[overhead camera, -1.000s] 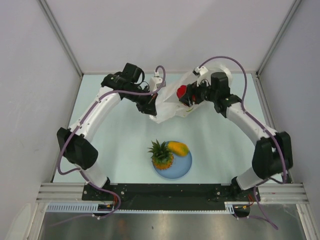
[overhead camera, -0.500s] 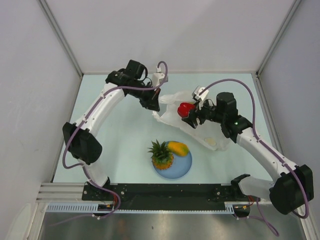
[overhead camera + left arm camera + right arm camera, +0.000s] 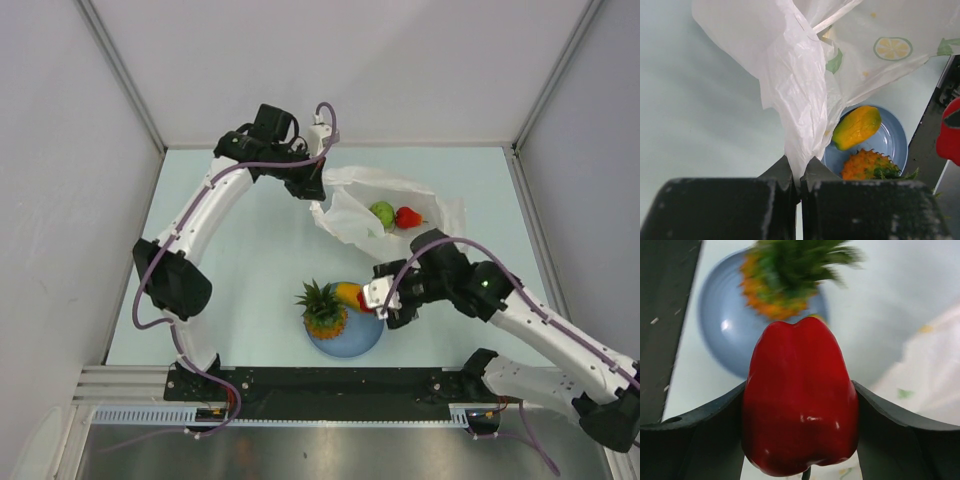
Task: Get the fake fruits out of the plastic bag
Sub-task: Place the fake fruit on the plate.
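My left gripper (image 3: 312, 192) is shut on an edge of the thin white plastic bag (image 3: 400, 198), pinching it between its fingertips (image 3: 812, 176). Inside the open bag lie a green ball (image 3: 381, 213) and a small red fruit (image 3: 407, 217). My right gripper (image 3: 373, 298) is shut on a glossy red piece (image 3: 800, 400) and hangs at the right rim of the light-blue plate (image 3: 362, 343). On that plate sit the pineapple (image 3: 322, 308) and the yellow-orange oblong fruit (image 3: 351, 293). The left wrist view shows both too: oblong fruit (image 3: 857, 127), pineapple (image 3: 867, 165).
White walls and metal posts close in the pale table on three sides. The black mounting rail (image 3: 340, 382) runs along the near edge, just below the plate. The right arm's dark links (image 3: 470, 280) stretch between bag and plate.
My right gripper has carried the red piece out of the bag, toward the near side, to the plate. The left gripper kept its hold on the bag. The bag's mouth now shows two fruits.
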You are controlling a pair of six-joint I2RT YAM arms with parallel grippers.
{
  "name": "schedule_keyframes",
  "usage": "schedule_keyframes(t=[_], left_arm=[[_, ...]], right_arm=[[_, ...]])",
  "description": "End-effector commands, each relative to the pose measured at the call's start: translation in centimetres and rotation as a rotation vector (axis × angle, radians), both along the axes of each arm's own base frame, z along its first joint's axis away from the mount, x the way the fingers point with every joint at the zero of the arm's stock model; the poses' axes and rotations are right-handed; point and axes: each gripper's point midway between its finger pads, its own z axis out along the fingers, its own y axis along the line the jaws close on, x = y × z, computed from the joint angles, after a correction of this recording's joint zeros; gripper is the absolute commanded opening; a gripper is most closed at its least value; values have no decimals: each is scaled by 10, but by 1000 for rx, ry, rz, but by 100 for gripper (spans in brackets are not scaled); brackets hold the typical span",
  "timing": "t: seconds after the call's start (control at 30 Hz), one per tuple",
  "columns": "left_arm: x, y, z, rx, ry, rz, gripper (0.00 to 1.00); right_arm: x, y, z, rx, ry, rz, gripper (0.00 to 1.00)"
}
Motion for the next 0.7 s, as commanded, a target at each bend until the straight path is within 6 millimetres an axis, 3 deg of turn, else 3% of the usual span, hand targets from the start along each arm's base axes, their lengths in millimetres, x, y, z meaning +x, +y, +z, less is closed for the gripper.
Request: schedule_keyframes(t=[0.0, 0.13, 0.2, 0.3, 0.67], left_arm=[[-6, 1, 24, -36, -51, 3, 0], [-16, 1, 23, -53, -24, -11, 0], [-22, 2, 18, -65, 3, -19, 0], [-29, 6, 15, -86, 33, -15, 0], [-48, 23, 17, -190, 79, 7, 0]], right_arm=[[-28, -17, -47, -295, 38, 124, 59], [-34, -3, -75, -386, 103, 131, 56], [-38, 4, -85, -390, 123, 135, 60], [-39, -1, -103, -472, 128, 132, 63], [-14, -1, -134, -631, 50, 20, 65]])
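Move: The right hand holds the red bell pepper well above the table; the plate's middle is about 5 cm to its left, 3 cm back and some 20 cm below. The papaya on the plate lies about 4 cm ahead and 2 cm left, the spiky pineapple some 9 cm left and 1 cm back, both about 17 cm down. From the left hand, which grips the bag's rim, the plate is roughly 23 cm back, 6 cm right and 25 cm below. The right hand lowers the pepper some 13 cm towards the free right-hand part of the plate, quickly at first and then more slowly, first easing back about 4 cm and then creeping forward 1–2 cm, while the wrist tips its left-pointing fingers about 30 degrees more steeply down and they keep their grip. Meanwhile the left hand, still pinching the bag's rim, draws it about 4 cm back and a little left and down. ##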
